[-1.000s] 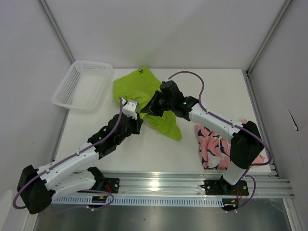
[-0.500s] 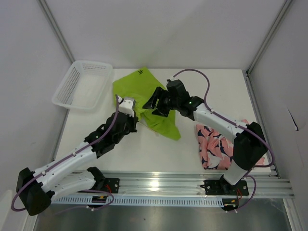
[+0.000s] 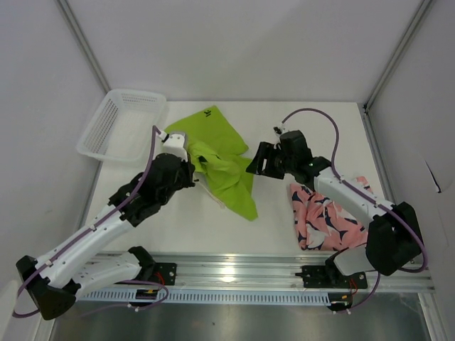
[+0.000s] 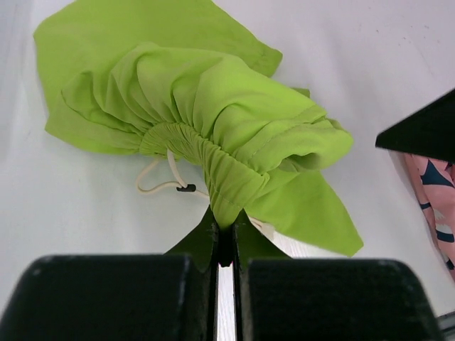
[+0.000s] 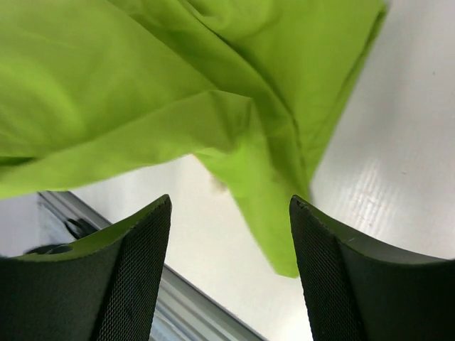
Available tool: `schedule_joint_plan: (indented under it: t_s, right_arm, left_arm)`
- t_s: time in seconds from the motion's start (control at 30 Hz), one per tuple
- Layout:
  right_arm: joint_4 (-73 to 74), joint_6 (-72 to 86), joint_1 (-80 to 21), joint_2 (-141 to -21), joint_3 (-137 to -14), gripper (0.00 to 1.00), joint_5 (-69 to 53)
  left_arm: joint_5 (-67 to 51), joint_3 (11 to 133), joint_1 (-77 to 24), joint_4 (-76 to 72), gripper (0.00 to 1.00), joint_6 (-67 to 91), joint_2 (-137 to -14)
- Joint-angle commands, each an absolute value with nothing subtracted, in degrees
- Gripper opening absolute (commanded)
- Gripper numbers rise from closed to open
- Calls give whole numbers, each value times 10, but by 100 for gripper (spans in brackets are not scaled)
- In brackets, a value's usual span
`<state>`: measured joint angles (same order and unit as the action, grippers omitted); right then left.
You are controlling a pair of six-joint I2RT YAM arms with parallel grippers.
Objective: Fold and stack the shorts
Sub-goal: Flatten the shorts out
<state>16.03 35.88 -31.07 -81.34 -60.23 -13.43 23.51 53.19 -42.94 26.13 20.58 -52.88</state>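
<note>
The lime green shorts (image 3: 226, 165) lie bunched at the table's middle, logo corner toward the back. My left gripper (image 3: 192, 162) is shut on a gathered fold of their waistband; in the left wrist view the green shorts (image 4: 213, 106) rise from the pinched jaws of the left gripper (image 4: 225, 219), and a white drawstring (image 4: 160, 179) trails on the table. My right gripper (image 3: 257, 162) stands open just right of the green cloth, holding nothing. In the right wrist view, the right gripper (image 5: 231, 206) faces the green shorts (image 5: 178, 85). The pink printed shorts (image 3: 327, 217) lie crumpled at the right.
A white mesh basket (image 3: 98, 135) stands at the back left corner of the table. The metal rail (image 3: 234, 270) runs along the near edge. The right arm's forearm crosses above the pink shorts.
My right gripper opened, let go of the green shorts and drew back to the right. My left gripper closed on the waistband and pulled it a little left and back.
</note>
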Motion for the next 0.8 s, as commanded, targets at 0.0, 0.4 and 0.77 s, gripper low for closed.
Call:
schedule_joint_plan:
  t_s: [0.0, 0.4, 0.77]
  right_arm:
    - [147, 261, -311, -795, -572, 70, -160]
    - [88, 182, -443, -773, -449, 69, -93]
    - [54, 206, -513, -925, -531, 64, 26]
  left_arm:
    - [269, 590, -425, 307, 0, 221, -528]
    - [271, 615, -404, 339, 0, 234, -531]
    - [230, 637, -377, 351, 0, 237, -517]
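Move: The hanging near leg end of the green shorts, which my open right hand goes for, lies about 12 cm back, 5 cm left and 14 cm below it. From my right hand, the drawstring's loose end is roughly 9 cm back and 13 cm left, while the folded pink shorts lie some 12 cm back and 24 cm right. From my left hand, already gripping the green waistband, that leg end is about 8 cm back, 17 cm right and 21 cm lower. I sink my open right hand about 12 cm and draw it some 10 cm back, then ease it left and slightly forward while still descending, so the spread fingers come over the near leg end of the green shorts. The wrist turns roughly 20 degrees counter-clockwise and rolls its left side down. My left hand keeps its pinch on the waistband, carrying it about 3 cm left and a little up. ##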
